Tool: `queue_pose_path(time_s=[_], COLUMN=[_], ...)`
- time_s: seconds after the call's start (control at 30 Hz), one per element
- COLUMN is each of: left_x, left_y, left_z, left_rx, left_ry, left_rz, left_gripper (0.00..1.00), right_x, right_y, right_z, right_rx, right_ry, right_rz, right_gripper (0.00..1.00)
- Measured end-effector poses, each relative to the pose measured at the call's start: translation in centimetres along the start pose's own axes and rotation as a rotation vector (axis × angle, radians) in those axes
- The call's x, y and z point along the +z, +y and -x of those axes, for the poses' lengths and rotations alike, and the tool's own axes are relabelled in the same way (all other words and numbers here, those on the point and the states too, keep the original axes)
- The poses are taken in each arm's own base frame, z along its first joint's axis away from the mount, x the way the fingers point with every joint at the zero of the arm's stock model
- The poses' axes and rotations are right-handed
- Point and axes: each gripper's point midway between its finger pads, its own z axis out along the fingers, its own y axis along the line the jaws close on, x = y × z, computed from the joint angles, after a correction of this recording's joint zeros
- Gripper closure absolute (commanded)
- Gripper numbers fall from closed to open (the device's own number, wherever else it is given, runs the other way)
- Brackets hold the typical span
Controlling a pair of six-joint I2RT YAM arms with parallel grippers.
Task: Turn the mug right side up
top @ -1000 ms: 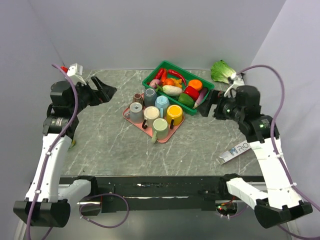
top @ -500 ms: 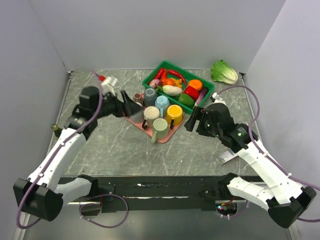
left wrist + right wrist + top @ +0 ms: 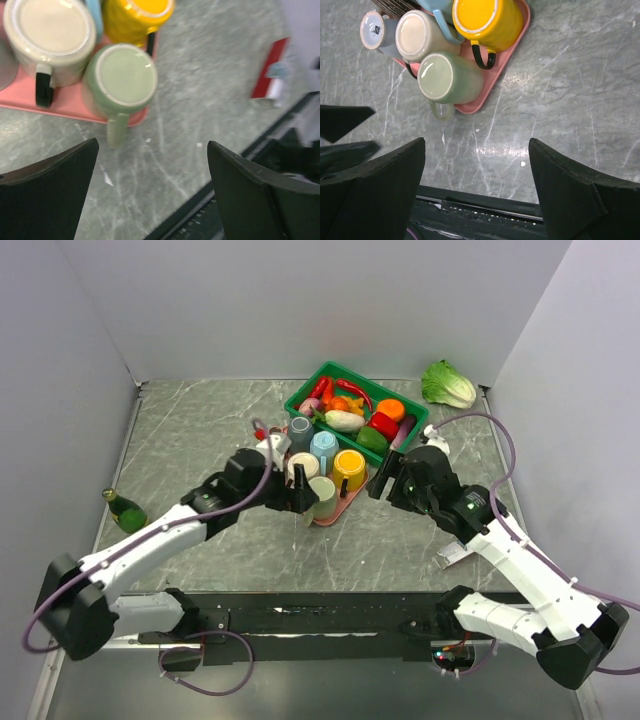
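Several mugs stand bottom-up on a pink tray (image 3: pixel 338 508). The nearest is a pale green mug (image 3: pixel 322 494), with its handle over the tray's front edge. It also shows in the left wrist view (image 3: pixel 125 80) and the right wrist view (image 3: pixel 447 77). Behind it are a cream mug (image 3: pixel 303 469) and a yellow mug (image 3: pixel 348 468). My left gripper (image 3: pixel 300 496) is open and empty, just left of the green mug and above the table (image 3: pixel 152 150). My right gripper (image 3: pixel 382 480) is open and empty, right of the tray (image 3: pixel 476 145).
A green basket (image 3: pixel 300 403) of vegetables stands behind the tray. A lettuce (image 3: pixel 447 383) lies at the back right. A green bottle (image 3: pixel 126 509) lies at the left. A red and white packet (image 3: pixel 270 70) lies near the front right edge.
My left arm swung from the far left to the tray's front corner, beside the green mug. My right arm came down and inward toward the tray's right side.
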Motion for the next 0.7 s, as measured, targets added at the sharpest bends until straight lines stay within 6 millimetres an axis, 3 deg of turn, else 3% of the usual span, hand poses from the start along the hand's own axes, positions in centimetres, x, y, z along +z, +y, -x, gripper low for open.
queue_pose_path(time_s=[0.17,0.3,0.5,0.7], left_x=[3.3,5.1,6.0,6.2], left_y=[2.0,3.0,3.7,3.7], left_z=[-3.3,-4.7,-4.9,-4.6], left_rx=[0.075,0.134,0.186,0.218], left_ry=[0.091,0.151,0.167,0.162], left_rz=[0.119,0.174,0.200,0.191], left_gripper=[0.04,0.03,0.01,0.07], right_x=[0.5,0.7,1.0,2.0], right_y=[0.1,0.1,0.4,0.7], right_z=[0.0,0.2,0.6,0.7], right_rx=[-0.001,-0.001,-0.002,-0.015], right_ry=[0.002,-0.008,-0.016,0.003], right_rz=[-0.005,-0.010,-0.017,-0.038], right_gripper=[0.09,0.09,0.08,0.08])
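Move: The green mug, upside down on the tray, is about 8 cm ahead of the open left hand, 5 cm to its right and some 15 cm below. The cream mug stands about 7 cm beyond the green one and 5 cm to its left; the yellow mug about 6 cm beyond it and 7 cm to its right. From the right hand the green mug is roughly 9 cm ahead, 13 cm left and 17 cm below. The open left hand sinks about 8 cm towards the green mug, its fingers tipping some 20 degrees further down. ##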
